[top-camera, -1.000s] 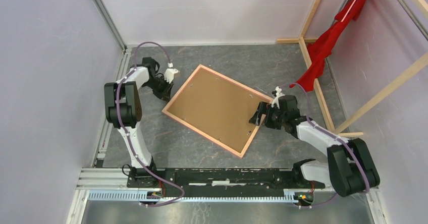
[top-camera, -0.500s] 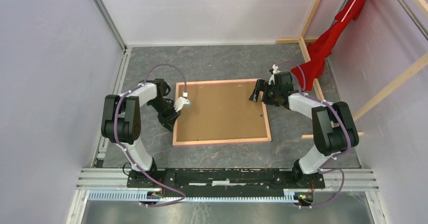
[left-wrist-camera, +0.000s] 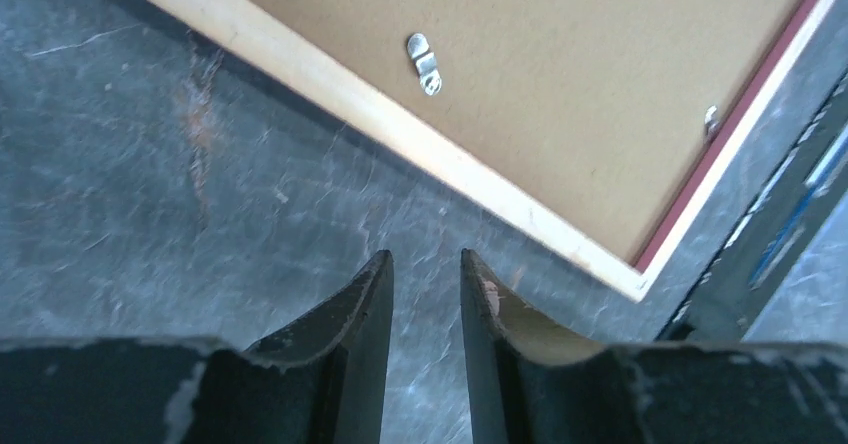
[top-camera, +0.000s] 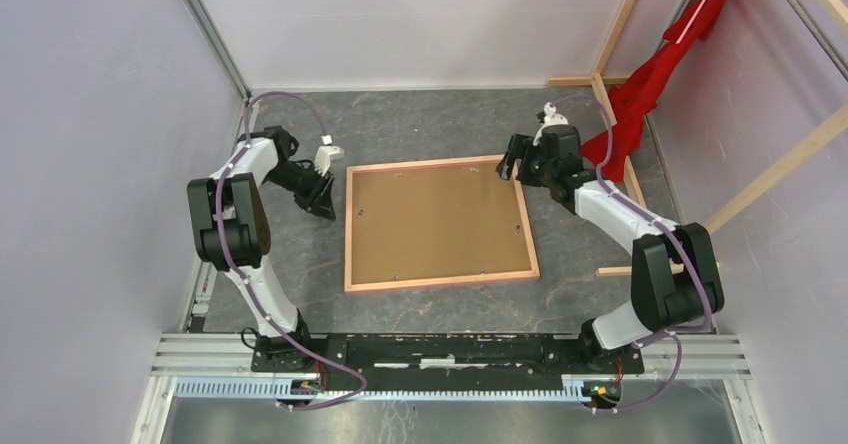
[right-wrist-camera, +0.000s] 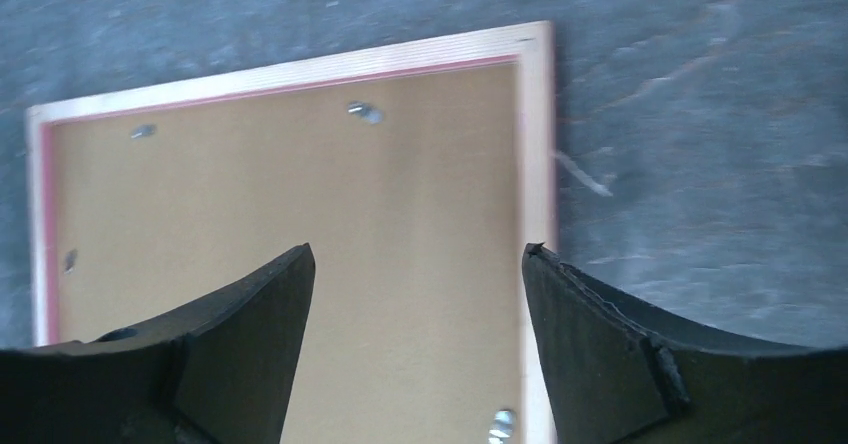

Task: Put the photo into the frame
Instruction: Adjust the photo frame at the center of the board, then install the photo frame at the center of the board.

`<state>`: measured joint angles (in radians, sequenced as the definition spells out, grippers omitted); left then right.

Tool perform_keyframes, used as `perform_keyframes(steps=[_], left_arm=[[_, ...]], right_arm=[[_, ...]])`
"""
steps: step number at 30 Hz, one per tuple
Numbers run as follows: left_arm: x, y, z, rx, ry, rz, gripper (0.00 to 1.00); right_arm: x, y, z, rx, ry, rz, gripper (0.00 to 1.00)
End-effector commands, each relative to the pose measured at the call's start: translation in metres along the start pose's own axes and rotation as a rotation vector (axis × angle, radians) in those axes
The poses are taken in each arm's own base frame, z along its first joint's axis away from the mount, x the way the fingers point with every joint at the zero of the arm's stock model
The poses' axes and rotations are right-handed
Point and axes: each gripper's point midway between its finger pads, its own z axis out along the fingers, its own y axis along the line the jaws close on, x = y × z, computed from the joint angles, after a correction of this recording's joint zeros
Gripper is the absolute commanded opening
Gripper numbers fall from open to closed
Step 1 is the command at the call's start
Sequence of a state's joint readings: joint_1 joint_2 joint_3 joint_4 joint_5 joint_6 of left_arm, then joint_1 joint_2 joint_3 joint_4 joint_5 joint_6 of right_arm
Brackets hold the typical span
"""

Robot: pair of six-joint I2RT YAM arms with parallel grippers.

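The frame (top-camera: 349, 229) lies flat on the grey table with its pale wood back up. The photo's brown hardboard back (top-camera: 435, 219) fills it, and the printed side is hidden. Small metal clips (left-wrist-camera: 424, 62) sit along the inside edges. My left gripper (top-camera: 320, 197) is over bare table just left of the frame's left edge (left-wrist-camera: 350, 114), its jaws a narrow gap apart with nothing between them (left-wrist-camera: 425, 256). My right gripper (top-camera: 510, 164) hovers over the frame's far right corner (right-wrist-camera: 535, 144), open wide and empty (right-wrist-camera: 420, 249), the hardboard (right-wrist-camera: 300, 184) below it.
A red cloth (top-camera: 655, 74) hangs on bare wooden beams (top-camera: 620, 154) at the back right. An aluminium post (top-camera: 215, 49) and pale walls bound the left and back. The arms' base rail (top-camera: 440, 349) runs along the near edge.
The frame turned from a diagonal to square with the table. My left gripper drew back left off the frame's edge and parted slightly. My right gripper shifted back over the far right corner.
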<state>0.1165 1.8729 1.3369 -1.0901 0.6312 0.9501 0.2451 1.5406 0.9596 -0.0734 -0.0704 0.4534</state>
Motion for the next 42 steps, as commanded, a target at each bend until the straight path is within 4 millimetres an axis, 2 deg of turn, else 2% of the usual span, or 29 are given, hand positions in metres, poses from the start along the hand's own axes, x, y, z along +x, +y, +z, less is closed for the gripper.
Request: perform_keyframes(steps=[1,4,8,15,20,23,27,32,42], left_arm=[[-0.026,-0.01,0.016,0.122,-0.114,-0.15,0.37],[-0.026,-0.006,0.028,0.167,-0.114,-0.204,0.36],[-0.026,-0.01,0.034,0.228,-0.122,-0.22,0.36],[-0.021,0.01,0.04,0.144,-0.096,-0.233,0.25],[-0.014,0.011,0.046,0.141,-0.081,-0.247,0.22],[-0.013,0.012,0.047,0.134,-0.076,-0.247,0.2],[-0.011,0.015,0.046,0.111,-0.069,-0.252,0.19],[-0.009,0.018,0.046,0.088,-0.061,-0.256,0.14],[-0.008,0.018,0.047,0.082,-0.058,-0.252,0.1]], right_arm=[[0.004,0.071,-0.01,-0.182,-0.065,-0.016,0.81],[0.027,0.125,-0.012,-0.318,-0.038,-0.049,0.77],[0.047,0.183,-0.01,-0.46,-0.018,-0.054,0.71],[0.091,0.264,0.014,-0.602,0.087,-0.083,0.6],[0.12,0.308,0.036,-0.662,0.147,-0.089,0.49],[0.134,0.321,0.052,-0.664,0.175,-0.095,0.46],[0.144,0.334,0.065,-0.663,0.193,-0.104,0.43],[0.157,0.332,0.079,-0.641,0.221,-0.101,0.43],[0.174,0.331,0.09,-0.633,0.259,-0.094,0.43]])
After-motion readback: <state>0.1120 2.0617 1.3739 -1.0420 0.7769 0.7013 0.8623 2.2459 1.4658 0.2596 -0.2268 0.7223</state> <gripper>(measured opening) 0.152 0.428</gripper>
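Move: The left hand goes for the frame's left rail, whose middle lies about 4 cm to its right, 3 cm back and 4 cm below. The metal clip just inside that rail is about 7 cm right and 2 cm ahead. The right hand goes for that same clip, some 39 cm to its left, 7 cm back and 10 cm below; the backboard's middle is about 18 cm left and 11 cm back of this hand. The left fingertips come down and right, about 4 cm in all, onto the outer edge of the frame's left rail, then stay there while the fingers close nearly shut. Meanwhile the right hand sweeps some 36 cm left over the backboard and 7 cm back, rises slightly then sinks towards the clip, turning about 35 degrees counter-clockwise and roughly halving its finger gap. ##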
